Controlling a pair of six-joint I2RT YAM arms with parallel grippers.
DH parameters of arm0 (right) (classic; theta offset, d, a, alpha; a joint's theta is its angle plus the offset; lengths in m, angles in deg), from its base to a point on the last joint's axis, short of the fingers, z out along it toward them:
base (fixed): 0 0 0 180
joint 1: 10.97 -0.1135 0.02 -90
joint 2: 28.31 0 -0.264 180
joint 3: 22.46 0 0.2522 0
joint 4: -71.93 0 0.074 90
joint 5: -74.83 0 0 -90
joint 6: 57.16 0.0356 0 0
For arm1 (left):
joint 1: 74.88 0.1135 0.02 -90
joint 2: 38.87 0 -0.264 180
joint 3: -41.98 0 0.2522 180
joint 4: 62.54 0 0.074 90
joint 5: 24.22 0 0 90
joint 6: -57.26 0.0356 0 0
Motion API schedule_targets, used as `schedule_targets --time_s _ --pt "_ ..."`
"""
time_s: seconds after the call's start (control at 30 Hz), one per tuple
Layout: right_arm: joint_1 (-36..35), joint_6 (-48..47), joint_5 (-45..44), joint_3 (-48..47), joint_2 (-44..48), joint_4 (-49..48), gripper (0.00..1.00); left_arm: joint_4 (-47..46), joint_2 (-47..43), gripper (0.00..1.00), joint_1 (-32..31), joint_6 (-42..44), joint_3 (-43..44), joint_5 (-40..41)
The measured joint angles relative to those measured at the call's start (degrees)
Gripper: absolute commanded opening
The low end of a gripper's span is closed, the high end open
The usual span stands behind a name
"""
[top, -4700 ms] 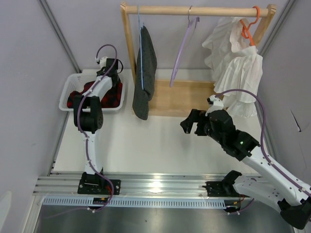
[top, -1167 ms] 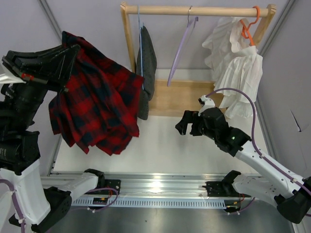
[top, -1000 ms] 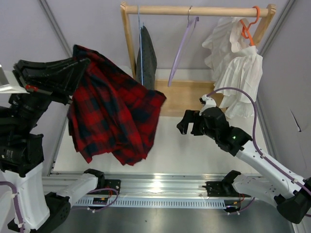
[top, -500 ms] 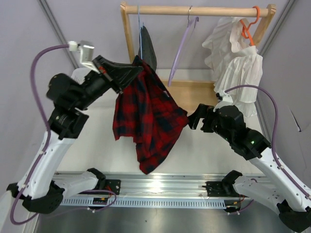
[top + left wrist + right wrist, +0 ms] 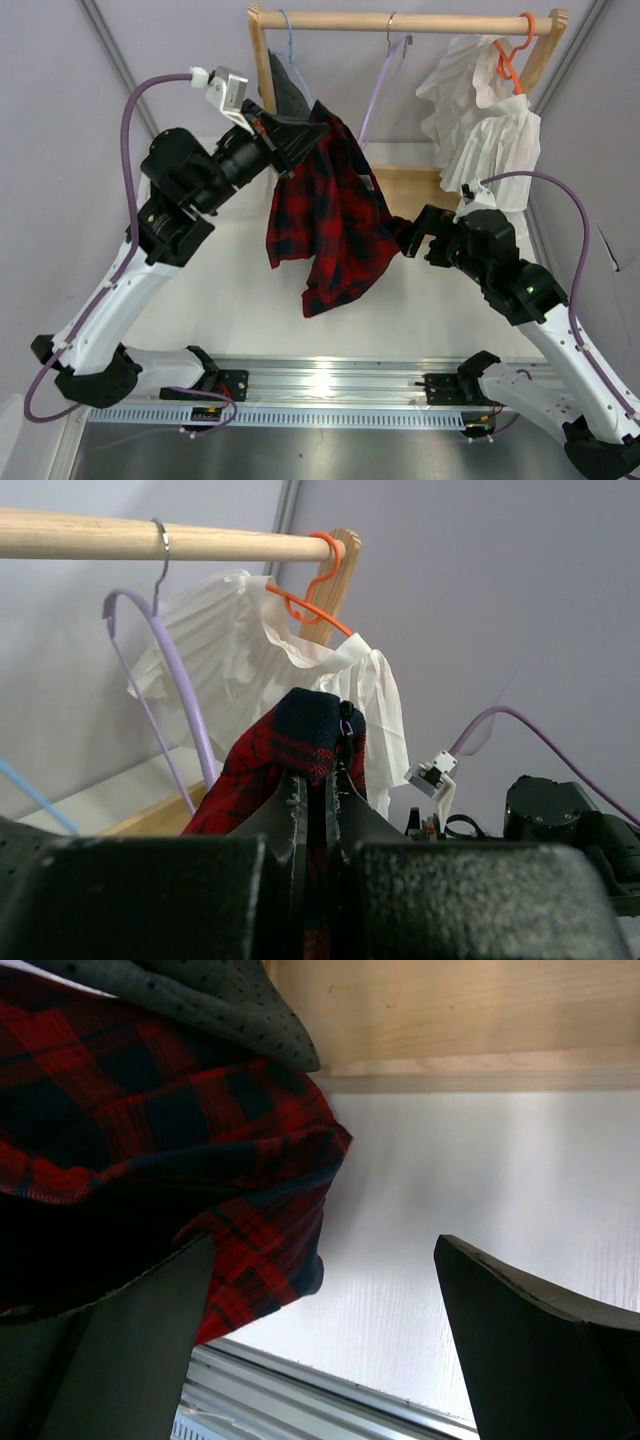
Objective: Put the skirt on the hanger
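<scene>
The red-and-navy plaid skirt (image 5: 330, 215) hangs in the air in front of the rack, pinched at its top edge by my left gripper (image 5: 320, 128), which is shut on it. In the left wrist view the fabric (image 5: 300, 730) bunches above the closed fingertips (image 5: 292, 792). The lilac hanger (image 5: 380, 90) hangs by its silver hook from the rail just right of the skirt's top; its lower part is hidden behind the fabric. My right gripper (image 5: 410, 240) stands open beside the skirt's right edge, with the hem (image 5: 250, 1220) by its left finger (image 5: 150, 1340).
A dark grey speckled garment (image 5: 285, 85) on a light blue hanger hangs left of the skirt. A white ruffled garment (image 5: 480, 130) on an orange hanger (image 5: 510, 60) hangs at the right. The wooden rail (image 5: 440, 20) and base (image 5: 415, 190) stand behind. A metal rail (image 5: 320, 385) runs along the near edge.
The left arm has swung the skirt right and back, from the left side up to the rack beside the lilac hanger. The right gripper has shifted slightly right, staying open.
</scene>
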Motion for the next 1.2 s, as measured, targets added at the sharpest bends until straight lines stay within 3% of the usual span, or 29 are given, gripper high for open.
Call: schedule_targets --time_s 0.17,0.33,0.57,0.93,1.2 --pt "1.05 0.07 2.14 0.39 -0.46 -0.26 0.99 -0.15 -9.49 0.0 -0.2 -0.04 -12.55 2.89" --pt "1.11 0.72 4.04 4.46 -0.44 -1.07 0.99 -2.75 -22.47 0.0 -0.26 -1.33 -37.29 1.18" --pt "1.09 2.58 6.27 10.88 -0.35 -3.08 0.97 -6.03 -27.58 0.0 -0.31 -6.34 -61.77 -2.71" --pt "-1.16 5.68 6.47 20.76 -6.34 -8.85 0.97 -16.5 -31.43 0.0 -0.31 -14.8 -78.01 -2.67" --pt "1.99 6.1 4.92 18.69 -15.63 -13.84 0.96 -10.64 -41.35 0.0 -0.31 -17.16 -80.35 0.57"
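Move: Hanging from the left fingers, the skirt is bound for the open table in front of the rack, about 55 cm below that hand and 7 cm back. The purple hanger is roughly 14 cm ahead of the left hand, 10 cm right and 8 lower; the grey garment is 10 cm ahead, 4 left and 12 lower. From the right hand, the skirt's middle is about 12 cm left, level in reach and height; the rack's base board is 14 cm ahead, 1 left and 28 below. Lowering the skirt fast, the left hand drops about 39 cm towards the table, drawing back some 8 cm and a little left, away from the rack, while its wrist tips nose-down some 35 degrees; its fingers stay shut on the cloth. The open right hand sinks about 17 cm beside the skirt's right end, tipping down about 20 degrees, then edges forward. ##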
